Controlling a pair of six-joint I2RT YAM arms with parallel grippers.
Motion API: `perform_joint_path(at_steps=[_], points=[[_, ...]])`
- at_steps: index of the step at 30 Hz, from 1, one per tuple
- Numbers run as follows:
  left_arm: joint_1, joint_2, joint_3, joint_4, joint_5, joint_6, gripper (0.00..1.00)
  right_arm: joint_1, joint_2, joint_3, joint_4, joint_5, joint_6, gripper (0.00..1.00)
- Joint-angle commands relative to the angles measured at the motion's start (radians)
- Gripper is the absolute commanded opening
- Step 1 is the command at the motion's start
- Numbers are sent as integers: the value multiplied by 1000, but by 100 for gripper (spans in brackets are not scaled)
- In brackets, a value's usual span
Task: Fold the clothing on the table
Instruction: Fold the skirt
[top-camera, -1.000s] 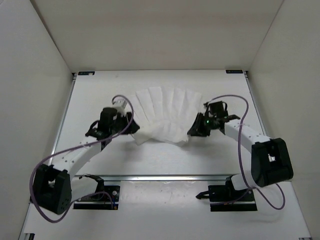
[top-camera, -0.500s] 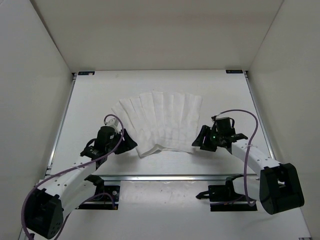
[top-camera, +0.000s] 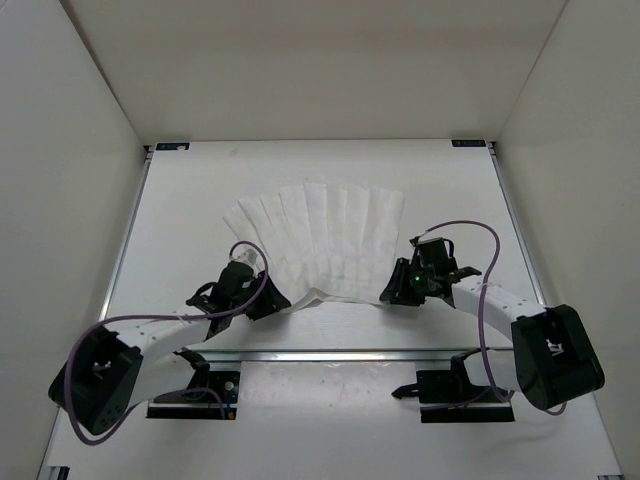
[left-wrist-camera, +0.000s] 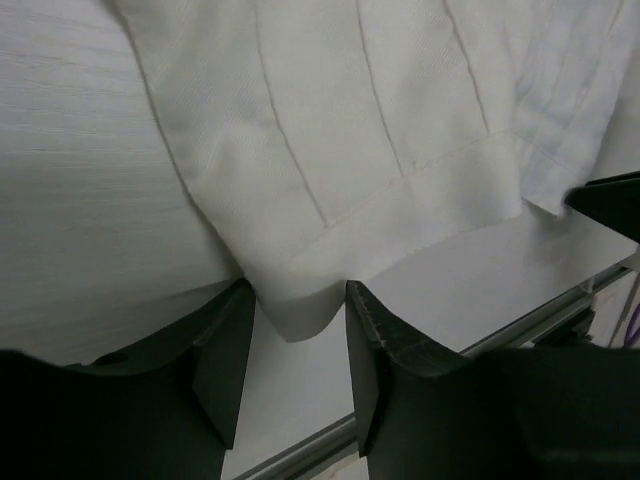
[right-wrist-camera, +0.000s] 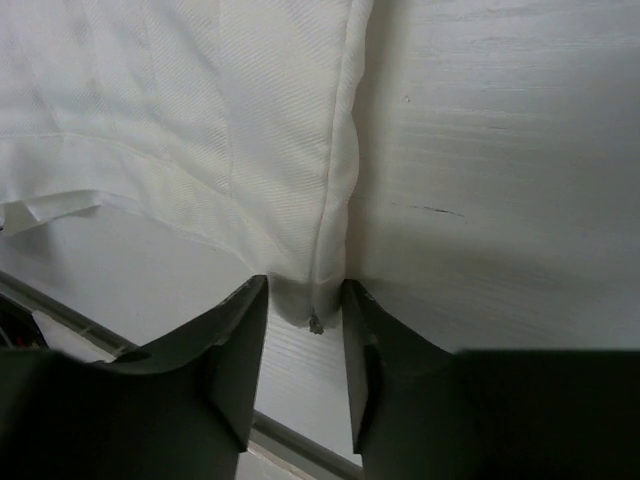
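Note:
The white pleated clothing (top-camera: 320, 235) lies fanned out flat on the table (top-camera: 180, 220), narrow end nearest the arms. My left gripper (top-camera: 278, 300) sits low at its near left corner. In the left wrist view the corner of the clothing (left-wrist-camera: 330, 120) pokes between the parted jaws of the left gripper (left-wrist-camera: 297, 290). My right gripper (top-camera: 388, 293) is at the near right corner. In the right wrist view the seamed corner of the clothing (right-wrist-camera: 200, 120) lies between the spread jaws of the right gripper (right-wrist-camera: 305, 285). Both grippers are open.
A metal rail (top-camera: 330, 353) runs along the table's near edge, just behind both grippers, and shows in the wrist views (left-wrist-camera: 540, 320) (right-wrist-camera: 300, 440). White walls (top-camera: 70, 200) enclose the left, right and back. Purple cables loop over both arms.
The clothing was drawn toward the near edge and now lies flatter and wider. Both grippers moved nearer, let go, and now straddle the near corners.

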Motion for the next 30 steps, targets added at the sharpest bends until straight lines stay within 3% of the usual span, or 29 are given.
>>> perform_joint_path(at_steps=[1,2,3,4,5,12,14,18,23,26,30], points=[[-48,83,17,124,6,-70,50,23,22,-5,50,28,17,31],[-59,113,29,138,-6,-71,34,24,27,-8,64,28,23,26],[-61,121,41,148,-6,-62,25,20,27,-6,68,24,25,15],[-56,144,48,148,-18,-59,9,15,32,5,67,19,10,7],[-42,153,67,143,-12,-35,0,15,33,21,59,19,2,0],[85,33,256,-226,-56,221,0,-60,-138,104,-140,33,-61,0],[71,6,272,-297,-76,251,0,-63,-194,112,-200,24,-79,0],[4,-98,221,-388,-72,227,0,-9,-281,65,-315,10,-78,0],[-7,-329,161,-524,-15,168,0,155,-470,48,-431,33,72,0],[21,-472,202,-622,15,151,0,132,-594,46,-528,-30,115,0],[45,-517,282,-708,46,145,0,16,-717,138,-663,-137,88,0]])
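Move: The skirt lies flat with its waistband towards the robot. Its near left corner sits between the left hand's open fingers, about 2 cm right of the hand point and 1 cm below; its near right corner lies right at the right hand, about 1 cm down. The middle of the far hem is some 28 cm ahead and 9 cm right of the left hand. The table's metal front rail runs about 12 cm straight behind the left hand. The left hand sinks about 1 cm while easing 2 cm right, the right hand stays nearly in place, and both sets of fingers close to pinch the skirt's two waistband corners. Keeping their hold, both then rise nearly 9 cm; on the way the left swings some 5 cm forward and the right barely 2 cm, before they draw back towards the front rail by about 8 and 10 cm, the finger tips tilting up by some 10 degrees or less. ##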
